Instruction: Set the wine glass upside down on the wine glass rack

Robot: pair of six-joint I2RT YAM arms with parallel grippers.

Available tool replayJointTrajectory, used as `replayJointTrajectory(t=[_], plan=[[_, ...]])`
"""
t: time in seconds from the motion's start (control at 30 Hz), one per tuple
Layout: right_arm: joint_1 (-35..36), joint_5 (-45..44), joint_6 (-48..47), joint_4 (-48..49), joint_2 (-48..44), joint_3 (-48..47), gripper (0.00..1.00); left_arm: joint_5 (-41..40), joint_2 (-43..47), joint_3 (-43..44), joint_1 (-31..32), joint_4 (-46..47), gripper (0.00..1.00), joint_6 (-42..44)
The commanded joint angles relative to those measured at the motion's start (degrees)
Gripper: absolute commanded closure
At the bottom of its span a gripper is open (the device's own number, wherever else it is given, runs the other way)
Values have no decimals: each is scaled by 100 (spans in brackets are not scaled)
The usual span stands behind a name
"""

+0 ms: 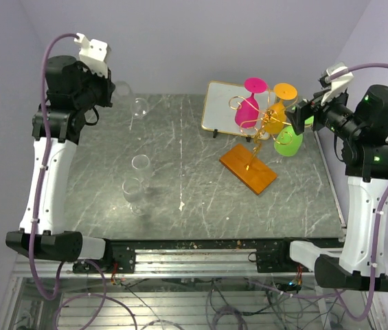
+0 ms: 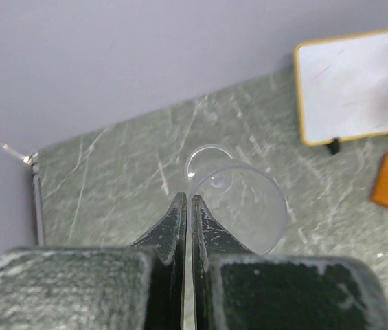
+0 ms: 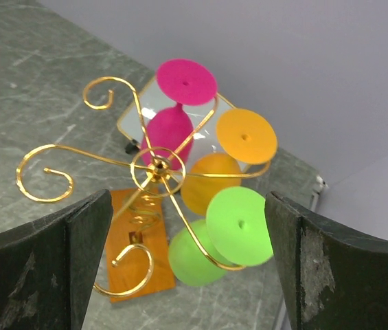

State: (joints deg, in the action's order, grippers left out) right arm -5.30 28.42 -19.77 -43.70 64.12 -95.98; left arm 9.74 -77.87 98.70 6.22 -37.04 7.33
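A clear wine glass (image 1: 139, 106) (image 2: 248, 206) is in the air over the back left of the table, right at the tips of my left gripper (image 1: 115, 93) (image 2: 188, 198). The jaws are shut on its thin stem. The wine glass rack (image 1: 257, 127) (image 3: 156, 168), gold scrolled wire on an orange wooden base (image 1: 248, 168), stands at the back right. A pink glass (image 1: 248, 106), an orange glass (image 1: 279, 110) and a green glass (image 1: 288, 141) (image 3: 238, 227) hang upside down on it. My right gripper (image 1: 297, 117) (image 3: 187, 199) is open just right of the rack, and holds nothing.
Two more clear glasses (image 1: 141, 165) (image 1: 133, 192) stand at the table's middle left. A gold-framed panel (image 1: 221, 106) (image 2: 358, 82) leans behind the rack. Walls close off the back and both sides.
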Motion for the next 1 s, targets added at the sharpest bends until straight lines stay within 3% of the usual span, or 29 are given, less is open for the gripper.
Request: replayJointTrajectory(t=[0.0,0.2,0.37,0.57,0.73,0.97], plan=[[-15,873,162,-187,291,-375,10,937,219,641,37,-101,93,-459],[133,1256,1036,402,661,-409,16,1724,373,961,37,133,93,-1156],[793,909,1686,1008,852,-158,12,2390,366,953,37,569,93,-1808],[1389,1089,2129,1370,1358,-362,13,2844,347,781,37,1034,93,-2227],[1788,1124,2822,2118,1646,-333,23,2854,427,642,76,1398,93,-2177],[2501,647,3449,2165,2451,-781,37,2850,365,684,140,1476,93,-2189]])
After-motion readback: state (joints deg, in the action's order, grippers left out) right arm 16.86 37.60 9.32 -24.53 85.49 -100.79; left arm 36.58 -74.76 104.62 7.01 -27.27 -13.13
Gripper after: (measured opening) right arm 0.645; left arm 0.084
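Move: The left gripper already holds the clear wine glass by its rim; the open right gripper it goes to is about 50 cm to its right, 8 cm nearer and 4 cm higher. From the right gripper, the clear glass lies some 46 cm left, 12 cm ahead and 8 cm lower. The rack top is about 7 cm ahead, 9 cm left and 15 cm below; the pink glass is 14 cm ahead, 12 cm left and 18 cm down. Bring the left gripper up about 10 cm, right and somewhat back, rolling its left side down and turning about 25 degrees clockwise so the held glass's foot points towards the right gripper; ease off halfway. Carry the right gripper some 18 cm left across the rack and a little forward towards that foot, turning it counter-clockwise, raising its left side, tipping its fingers down and closing them partway. ##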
